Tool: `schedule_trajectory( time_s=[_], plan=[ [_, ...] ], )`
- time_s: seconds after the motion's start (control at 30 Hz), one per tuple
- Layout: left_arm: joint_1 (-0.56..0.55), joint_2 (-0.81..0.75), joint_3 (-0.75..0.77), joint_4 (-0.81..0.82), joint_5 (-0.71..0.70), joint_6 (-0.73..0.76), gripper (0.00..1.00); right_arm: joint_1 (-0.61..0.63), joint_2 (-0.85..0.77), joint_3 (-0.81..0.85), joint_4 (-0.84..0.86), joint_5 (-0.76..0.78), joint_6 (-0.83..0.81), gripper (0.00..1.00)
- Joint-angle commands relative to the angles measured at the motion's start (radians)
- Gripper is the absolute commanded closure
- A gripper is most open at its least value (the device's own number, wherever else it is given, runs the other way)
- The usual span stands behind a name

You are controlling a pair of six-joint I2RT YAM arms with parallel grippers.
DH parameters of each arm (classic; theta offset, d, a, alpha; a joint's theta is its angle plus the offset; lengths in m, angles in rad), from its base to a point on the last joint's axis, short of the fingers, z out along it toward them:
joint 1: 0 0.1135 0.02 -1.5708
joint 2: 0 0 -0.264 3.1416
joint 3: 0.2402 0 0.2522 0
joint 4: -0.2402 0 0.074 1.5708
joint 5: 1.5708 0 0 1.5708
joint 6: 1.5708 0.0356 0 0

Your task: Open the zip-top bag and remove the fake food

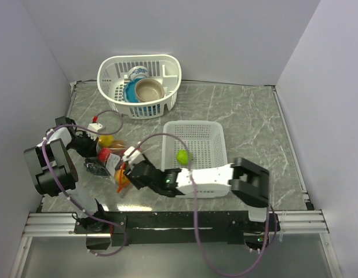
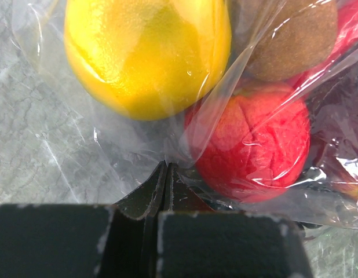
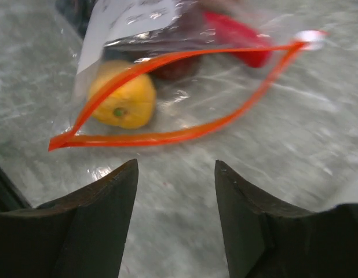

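The zip-top bag (image 3: 185, 87) lies on the marble table with its orange-red mouth gaping toward my right gripper (image 3: 176, 168). That gripper is open and empty, hovering just short of the strip. Inside the bag I see a yellow fruit (image 3: 124, 101) and a red chili (image 3: 237, 40). My left gripper (image 2: 165, 167) is shut on the bag's clear film at the far end, right beside a red apple (image 2: 254, 145), the yellow fruit (image 2: 144, 52) and a brown fruit (image 2: 295, 40). From above, the bag (image 1: 109, 157) sits between both grippers. A green lime (image 1: 182, 156) lies in the near basket.
A white mesh basket (image 1: 211, 136) holding the lime stands right of the bag, under the right arm. A second white basket (image 1: 167, 69) at the back holds a blue bowl (image 1: 131, 92) and a beige bowl (image 1: 150, 90). Walls close in on both sides.
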Motion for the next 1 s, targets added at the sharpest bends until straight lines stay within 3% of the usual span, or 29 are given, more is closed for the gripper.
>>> schedule_trajectory(
  time_s=[0.0, 0.1, 0.2, 0.23, 0.97],
  plan=[
    [-0.005, -0.003, 0.03, -0.033, 0.006, -0.006, 0.99, 0.005, 0.124, 0.132, 0.057, -0.059, -0.065, 0.35],
    [-0.005, -0.01, 0.022, -0.03, -0.002, -0.003, 0.99, 0.002, 0.161, 0.174, 0.064, -0.071, -0.089, 0.27],
    [-0.004, -0.003, 0.022, -0.028, -0.005, -0.003, 0.99, -0.012, 0.19, 0.197, 0.071, -0.088, -0.093, 0.12],
    [-0.004, 0.0, 0.025, -0.03, -0.004, -0.005, 0.99, -0.015, 0.195, 0.201, 0.074, -0.094, -0.09, 0.01],
    [-0.005, -0.001, 0.047, -0.049, -0.001, -0.006, 0.99, -0.043, 0.419, 0.424, 0.006, -0.277, -0.013, 0.0]
  ],
)
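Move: The orange I go for lies in the open mouth of the zip-top bag, some 9 cm to my right hand's left, level with it fore and aft, and about 8 cm below. The black grapes are roughly 14 cm left, 1 cm ahead; the round red fruit 11 cm left, 6 cm ahead. The white basket's middle is about 24 cm right, 4 cm ahead. From my left hand the orange lies about 10 cm right, 11 cm back, at its height. I take my right hand left and down to the orange, about 9 cm across and 7 cm down: a quick dip first, a slight rise with the fingers spreading fully open, then down again while turning some 10 degrees counter-clockwise. I bring the open fingers into the bag's mouth, one either side of the orange, not yet closing. My left hand stays put, still pinning the bag's far side with shut fingers. ##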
